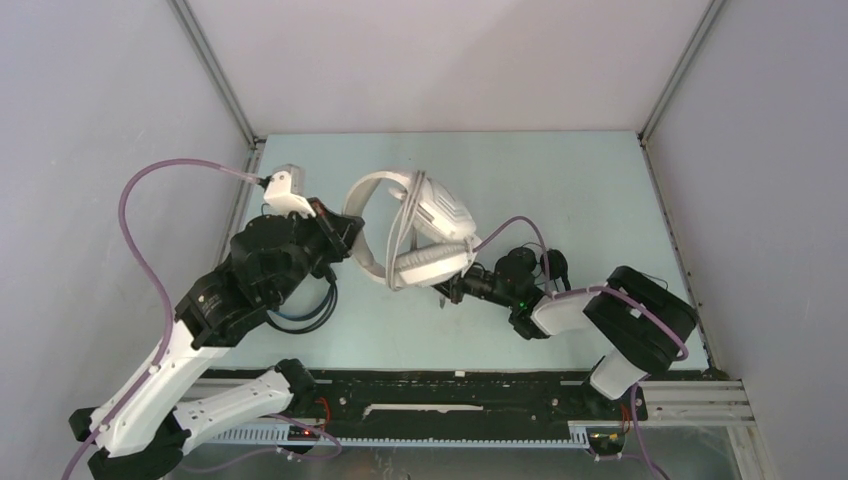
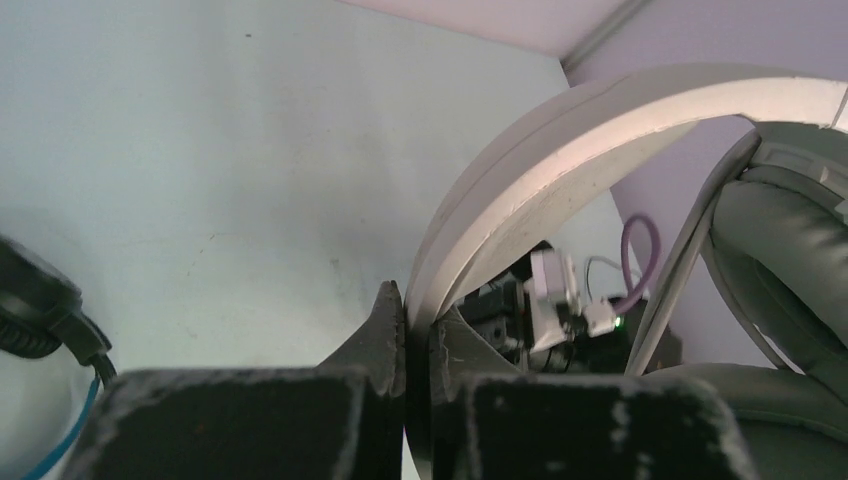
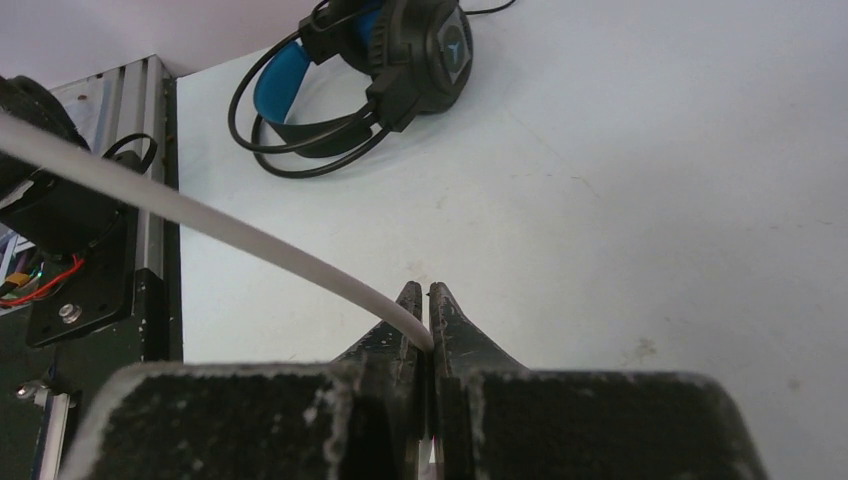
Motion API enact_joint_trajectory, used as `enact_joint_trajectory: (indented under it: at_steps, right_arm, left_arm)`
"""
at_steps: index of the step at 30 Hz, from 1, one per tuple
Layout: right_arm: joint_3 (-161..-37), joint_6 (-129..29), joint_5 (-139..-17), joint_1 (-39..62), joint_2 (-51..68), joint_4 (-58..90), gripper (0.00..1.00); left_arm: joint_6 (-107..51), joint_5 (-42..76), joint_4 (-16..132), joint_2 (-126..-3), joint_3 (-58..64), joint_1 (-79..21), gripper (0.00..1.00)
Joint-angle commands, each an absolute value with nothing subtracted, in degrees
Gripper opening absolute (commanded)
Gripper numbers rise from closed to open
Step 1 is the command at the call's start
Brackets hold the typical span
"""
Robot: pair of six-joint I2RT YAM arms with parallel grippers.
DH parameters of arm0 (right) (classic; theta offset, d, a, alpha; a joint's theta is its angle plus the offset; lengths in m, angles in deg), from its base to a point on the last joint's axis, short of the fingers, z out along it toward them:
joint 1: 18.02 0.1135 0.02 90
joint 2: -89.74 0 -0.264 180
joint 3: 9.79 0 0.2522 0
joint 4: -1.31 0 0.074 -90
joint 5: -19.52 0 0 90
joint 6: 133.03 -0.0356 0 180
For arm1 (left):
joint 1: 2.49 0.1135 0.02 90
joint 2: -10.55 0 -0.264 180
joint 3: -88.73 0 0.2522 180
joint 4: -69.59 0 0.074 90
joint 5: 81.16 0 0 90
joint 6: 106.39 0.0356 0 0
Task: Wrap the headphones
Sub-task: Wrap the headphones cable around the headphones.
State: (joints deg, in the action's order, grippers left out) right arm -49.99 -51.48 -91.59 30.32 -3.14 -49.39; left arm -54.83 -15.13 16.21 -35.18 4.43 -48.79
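Observation:
The white-grey headphones are held up above mid-table, with the grey cable looped across the ear cups. My left gripper is shut on the white headband, pinched between its jaws; a grey ear cushion shows to the right. My right gripper is shut on the grey cable, which runs off to the upper left, just in front of the lower ear cup. The black headphones with blue lining lie flat on the table, partly under my left arm.
A slim black headphone set lies beside the right wrist, partly hidden by it. Grey walls close in the table on the left, back and right. A black rail with the arm bases runs along the near edge.

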Motion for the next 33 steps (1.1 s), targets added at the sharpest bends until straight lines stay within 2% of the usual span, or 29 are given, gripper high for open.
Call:
enact_joint_trajectory:
  at_steps: [1, 5, 9, 16, 23, 33]
  right_arm:
    - [-49.7, -52.9, -91.9, 27.0, 0.9, -44.8, 0.00]
    - [-50.1, -53.8, -95.3, 23.6, 4.3, -40.8, 0.00]
    - [-53.0, -53.1, -98.3, 21.4, 8.2, -30.3, 0.00]
    - [-58.2, -54.1, -104.3, 17.2, 14.5, -15.1, 0.00]
    - [-63.6, -53.5, -107.6, 15.3, 19.6, -0.1, 0.00]
    - [-70.9, -53.9, -114.2, 15.4, 24.6, 20.1, 0.00]
  left_arm:
    - [-46.2, -0.8, 28.1, -33.0, 4.9, -48.6, 0.00]
    - [-41.3, 2.5, 25.4, -33.5, 4.4, -48.6, 0.00]
    - [-34.5, 3.7, 22.2, -34.6, 4.7, -48.6, 0.00]
    - [-25.9, 0.4, 17.4, -36.7, 4.8, -48.5, 0.00]
    - [-17.6, -3.5, 19.2, -36.0, 9.4, -48.6, 0.00]
    - [-6.9, -1.4, 22.6, -35.5, 15.7, -48.7, 0.00]
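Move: The left hand still pinches the headband; the headphones' middle lies about 10 cm to its right, roughly level, and the blue-banded headset is on the table some 20 cm to its left, 11 cm ahead and 36 cm below. For the right hand, holding the cable near its plug, the headphones are about 22 cm above, 5 cm left and 4 cm back; the plug hangs 4 cm straight below. A black headset lies about 26 cm right, 15 cm ahead and 13 cm below. Downward, after a first swing of 2–3 cm to the right and slightly back, the left hand lowers the headphones about 8 cm, rolling them nearly 40 degrees so their cup side dips and turning clockwise. The right hand meanwhile climbs about 7 cm and shifts as far right, edging forward then back, rolling about its fingers and carrying the still-pinched cable end up to the cups' right side. ##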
